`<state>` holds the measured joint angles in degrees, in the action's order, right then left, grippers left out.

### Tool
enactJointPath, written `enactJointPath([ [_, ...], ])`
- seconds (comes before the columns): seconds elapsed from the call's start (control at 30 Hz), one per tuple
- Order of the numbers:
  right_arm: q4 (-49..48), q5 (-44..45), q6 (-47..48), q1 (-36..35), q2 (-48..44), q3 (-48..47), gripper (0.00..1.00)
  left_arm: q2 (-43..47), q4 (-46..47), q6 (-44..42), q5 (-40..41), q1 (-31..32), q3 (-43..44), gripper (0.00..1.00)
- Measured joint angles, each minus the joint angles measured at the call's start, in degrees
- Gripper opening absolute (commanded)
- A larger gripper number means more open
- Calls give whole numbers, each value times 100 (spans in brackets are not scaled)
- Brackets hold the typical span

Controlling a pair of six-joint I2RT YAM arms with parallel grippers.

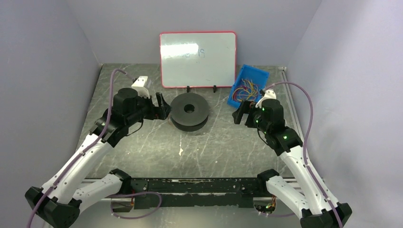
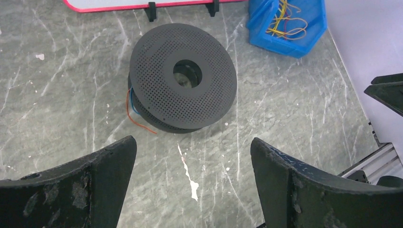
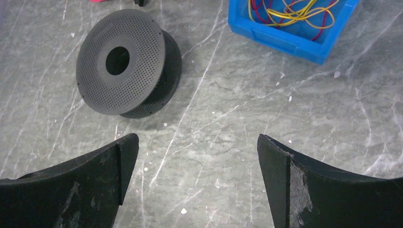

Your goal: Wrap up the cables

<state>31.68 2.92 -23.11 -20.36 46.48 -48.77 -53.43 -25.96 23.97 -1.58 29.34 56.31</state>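
Observation:
A tangle of thin yellow and red cables (image 1: 248,88) (image 3: 290,12) (image 2: 285,21) lies in a blue bin (image 1: 236,100) (image 3: 285,40) at the back right. A black perforated spool (image 1: 189,111) (image 2: 183,78) (image 3: 124,61) rests on the table's middle, with a thin red-orange wire (image 2: 138,121) trailing from its left side. My left gripper (image 1: 161,107) (image 2: 192,147) hovers just left of the spool, open and empty. My right gripper (image 1: 241,114) (image 3: 197,145) hangs open and empty to the spool's right, just in front of the bin.
A red-framed whiteboard (image 1: 197,58) stands on black feet behind the spool. Grey walls close in the table on the left, back and right. A metal rail (image 1: 190,186) runs along the near edge between the arm bases.

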Motion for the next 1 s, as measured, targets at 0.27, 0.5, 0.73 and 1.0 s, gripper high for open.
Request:
enactJointPath([
  [0.27,-146,-55,28,0,-94,144,100,-616,-2,249,195,-48,0,94],
  [0.5,-203,-125,44,0,-291,236,100,-1119,363,614,-105,-481,-337,94],
  [0.73,-210,-160,50,0,-546,295,100,-1460,1292,1054,-1340,-1655,-1088,94],
  [1.0,-227,-273,50,0,-649,376,100,-2232,2262,1410,-2468,-1757,-1370,94],
])
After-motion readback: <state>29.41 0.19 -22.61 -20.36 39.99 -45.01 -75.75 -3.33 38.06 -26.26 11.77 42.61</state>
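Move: The orange and blue cable ends poking out of the spool's near-left side lie about 6 cm ahead of the left hand, 3 cm to its right and 24 cm below. The spool's middle is roughly 9 cm ahead, 12 cm right and 22 cm below; the whiteboard's left foot is some 22 cm ahead and 11 cm right, at table height. From the right hand the cable ends lie about 8 cm ahead, 31 cm left and 20 cm below. The open left hand sinks about 14 cm and eases forward towards the cable ends, tipping its fingers steeply down. ##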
